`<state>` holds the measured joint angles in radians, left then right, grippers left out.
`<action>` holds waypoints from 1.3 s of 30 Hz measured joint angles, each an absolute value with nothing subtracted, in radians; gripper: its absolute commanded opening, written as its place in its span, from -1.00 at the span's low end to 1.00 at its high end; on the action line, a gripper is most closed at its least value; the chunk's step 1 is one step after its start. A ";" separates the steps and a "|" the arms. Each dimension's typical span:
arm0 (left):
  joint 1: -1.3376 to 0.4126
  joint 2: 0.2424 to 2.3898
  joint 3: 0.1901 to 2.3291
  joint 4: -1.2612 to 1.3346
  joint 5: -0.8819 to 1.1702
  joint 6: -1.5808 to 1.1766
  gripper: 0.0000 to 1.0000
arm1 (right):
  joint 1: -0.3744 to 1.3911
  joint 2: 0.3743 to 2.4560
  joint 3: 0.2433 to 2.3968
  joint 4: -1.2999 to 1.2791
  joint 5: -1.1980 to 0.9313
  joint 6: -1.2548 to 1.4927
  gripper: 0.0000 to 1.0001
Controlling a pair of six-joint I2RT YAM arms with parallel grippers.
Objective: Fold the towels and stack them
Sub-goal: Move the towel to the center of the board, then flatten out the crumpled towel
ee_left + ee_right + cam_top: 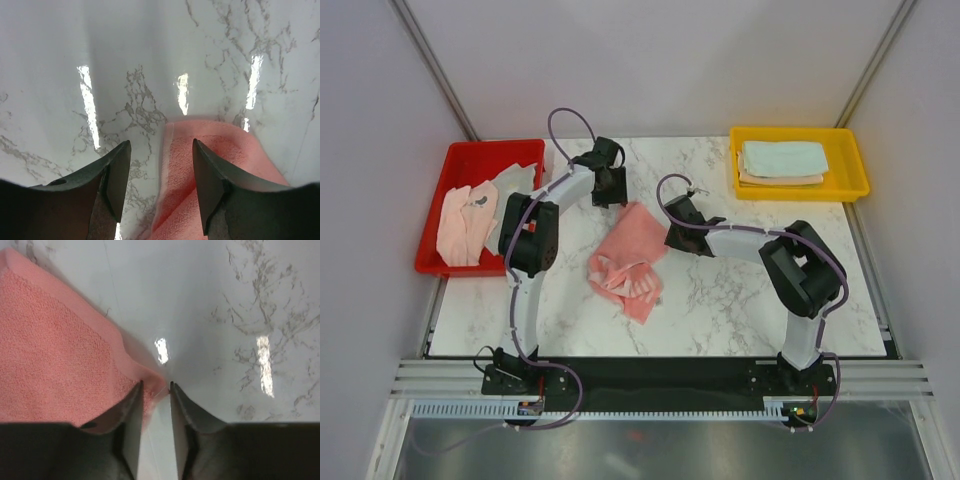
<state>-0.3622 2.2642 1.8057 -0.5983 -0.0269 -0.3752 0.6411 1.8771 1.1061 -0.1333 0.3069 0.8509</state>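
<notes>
A pink towel (625, 252) lies rumpled on the marble table (740, 290), its near end bunched up. My left gripper (609, 188) hovers over the towel's far corner. In the left wrist view that gripper (160, 145) is open, and the towel's (176, 192) left edge runs between the fingers, below them. My right gripper (672, 234) is at the towel's right corner. Seen from the right wrist, its jaws (156, 385) stand a narrow gap apart, with the tip of the towel (50, 350) corner lying between the fingertips.
A red tray (431, 228) at the left holds a pale pink towel (465, 225) and a light grey-green one (511, 180), both loose. At the back right a yellow tray (856, 166) carries a folded mint towel (782, 158) on a peach one (780, 180).
</notes>
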 measured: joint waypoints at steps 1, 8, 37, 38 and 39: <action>-0.362 2.268 1.820 -0.601 -0.021 -0.372 0.19 | 0.642 1.881 1.105 -0.128 0.314 0.858 -0.49; -0.362 2.304 1.864 -0.594 -0.003 -0.358 0.01 | 0.641 1.892 1.097 -0.092 0.336 0.848 -1.00; -0.367 1.789 1.530 -0.574 0.278 -0.389 -0.95 | 0.479 1.472 0.993 -0.074 0.097 0.410 -1.00; -0.367 1.727 1.512 -0.571 0.291 -0.394 -0.95 | 0.480 1.420 0.985 -0.085 0.089 0.392 -1.00; -0.367 1.677 1.497 -0.571 0.299 -0.400 -0.95 | 0.480 1.377 0.978 -0.095 0.079 0.379 -1.00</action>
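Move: The pink towel lies with its far corner at the open left fingertips, about 1 cm ahead, 1 cm right and 1 cm below; its bunched striped part is some 21 cm back and 3 cm right, the red bin roughly level and 28 cm left. The towel's right corner sits right between the right fingers, 1 cm below. From that hand, the striped part is about 10 cm back and 9 cm left, the yellow box around 25 cm ahead and 28 cm right. The towel's two upper corners get pinched, the right one first, the left after a small nudge forward. The right hand eases forward and about 5 cm right, the left edges right; then both lift the corners 16 to 18 cm, the left also drawing back about 10 cm. The right fingertips tilt up as that hand turns counter-clockwise; the left hand rolls left side down, some 20 degrees. ##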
